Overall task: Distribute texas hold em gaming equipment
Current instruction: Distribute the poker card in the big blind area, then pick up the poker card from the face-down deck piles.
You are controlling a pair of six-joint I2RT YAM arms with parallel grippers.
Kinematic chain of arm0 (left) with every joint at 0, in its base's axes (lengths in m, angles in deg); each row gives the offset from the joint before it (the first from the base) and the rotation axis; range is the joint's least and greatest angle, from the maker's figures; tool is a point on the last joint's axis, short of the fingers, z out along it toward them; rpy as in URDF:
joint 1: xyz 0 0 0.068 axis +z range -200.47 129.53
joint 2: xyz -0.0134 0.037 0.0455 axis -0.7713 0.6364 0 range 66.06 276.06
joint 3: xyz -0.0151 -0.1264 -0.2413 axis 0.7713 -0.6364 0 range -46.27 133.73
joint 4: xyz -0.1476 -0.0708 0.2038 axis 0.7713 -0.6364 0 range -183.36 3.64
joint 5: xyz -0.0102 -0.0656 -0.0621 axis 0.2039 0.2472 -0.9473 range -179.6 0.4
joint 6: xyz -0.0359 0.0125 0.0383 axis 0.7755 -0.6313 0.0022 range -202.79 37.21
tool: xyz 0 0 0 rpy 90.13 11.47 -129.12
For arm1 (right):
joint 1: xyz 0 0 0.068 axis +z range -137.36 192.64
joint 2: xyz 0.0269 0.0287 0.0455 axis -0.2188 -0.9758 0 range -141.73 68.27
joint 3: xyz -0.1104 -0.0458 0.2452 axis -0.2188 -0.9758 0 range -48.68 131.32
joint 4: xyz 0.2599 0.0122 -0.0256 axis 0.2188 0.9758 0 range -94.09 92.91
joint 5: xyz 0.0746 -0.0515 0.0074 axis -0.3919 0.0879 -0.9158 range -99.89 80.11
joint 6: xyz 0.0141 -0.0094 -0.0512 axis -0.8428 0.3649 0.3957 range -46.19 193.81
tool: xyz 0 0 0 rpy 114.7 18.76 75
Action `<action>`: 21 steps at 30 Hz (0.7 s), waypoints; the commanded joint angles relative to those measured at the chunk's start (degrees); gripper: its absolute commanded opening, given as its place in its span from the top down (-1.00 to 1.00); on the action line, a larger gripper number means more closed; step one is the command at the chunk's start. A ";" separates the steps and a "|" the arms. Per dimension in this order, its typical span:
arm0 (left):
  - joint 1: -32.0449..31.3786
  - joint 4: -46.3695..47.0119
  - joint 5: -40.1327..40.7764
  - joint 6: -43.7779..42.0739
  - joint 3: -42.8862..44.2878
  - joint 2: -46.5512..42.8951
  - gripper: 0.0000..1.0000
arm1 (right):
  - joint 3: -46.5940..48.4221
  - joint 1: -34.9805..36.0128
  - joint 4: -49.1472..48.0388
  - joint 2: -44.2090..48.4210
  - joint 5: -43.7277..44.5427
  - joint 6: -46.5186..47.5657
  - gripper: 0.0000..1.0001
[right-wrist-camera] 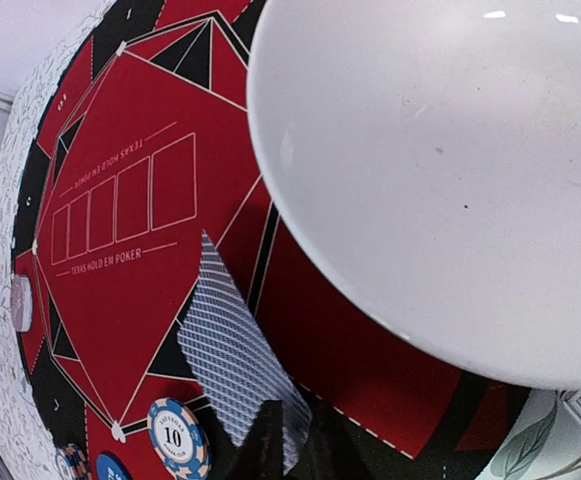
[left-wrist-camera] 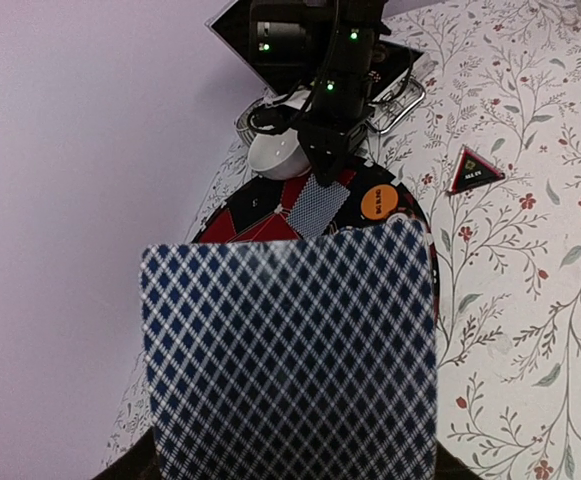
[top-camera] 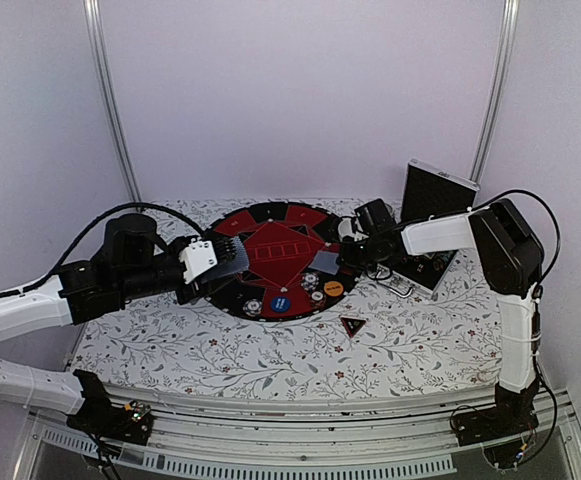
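Observation:
My left gripper is shut on a stack of playing cards with blue diamond backs, held over the left side of the round red-and-black poker mat. The stack hides its fingers in the left wrist view. My right gripper is shut on the corner of a single playing card, which slants down onto the mat's right part. A blue "10" poker chip lies beside it. More chips, an orange disc and the black-red triangular marker lie near the mat's front.
A white bowl stands on the mat's right rim, just behind the right gripper. The open silver-edged black case stands at the back right. The tablecloth is floral.

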 commanded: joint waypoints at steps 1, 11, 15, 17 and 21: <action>0.74 1.23 -1.22 0.63 -0.22 -0.59 -0.10 | 0.17 -0.30 0.11 -0.97 2.05 0.14 0.65; 0.74 1.06 -1.76 0.63 -0.29 -0.72 -0.09 | 0.12 -0.01 2.94 3.62 4.22 1.47 0.06; 0.81 0.96 -2.22 0.47 -0.31 -0.85 -0.09 | 0.92 1.81 6.88 8.53 8.58 4.56 -0.38; 0.78 0.88 -2.60 0.37 -0.38 -0.95 -0.09 | 1.84 3.42 8.82 11.08 10.28 6.84 -0.60; 0.75 0.98 -3.06 0.09 -0.53 -0.97 -0.08 | 3.85 6.62 10.30 16.09 3.17 14.60 -0.98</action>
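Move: The right hand still pinches the poker card by its near right-hand corner, low over the mat. The card's middle is about 4 cm to the hand's left, 1 cm ahead and 1 cm lower. The big blind button lies about 8 cm back and 2 cm left. The white bowl stands roughly 9 cm ahead and 4 cm right. From the left hand, which holds the deck, the card is some 20 cm ahead, 22 cm right and 20 cm below. Open the right gripper steadily from almost shut to fully wide, low over the mat, easing about 1 cm to the right so the card's corner comes free of the fingers. Then, still opening, lift away from the card, up about 6 cm and slightly back, letting the fingers tip up some 10 degrees. ##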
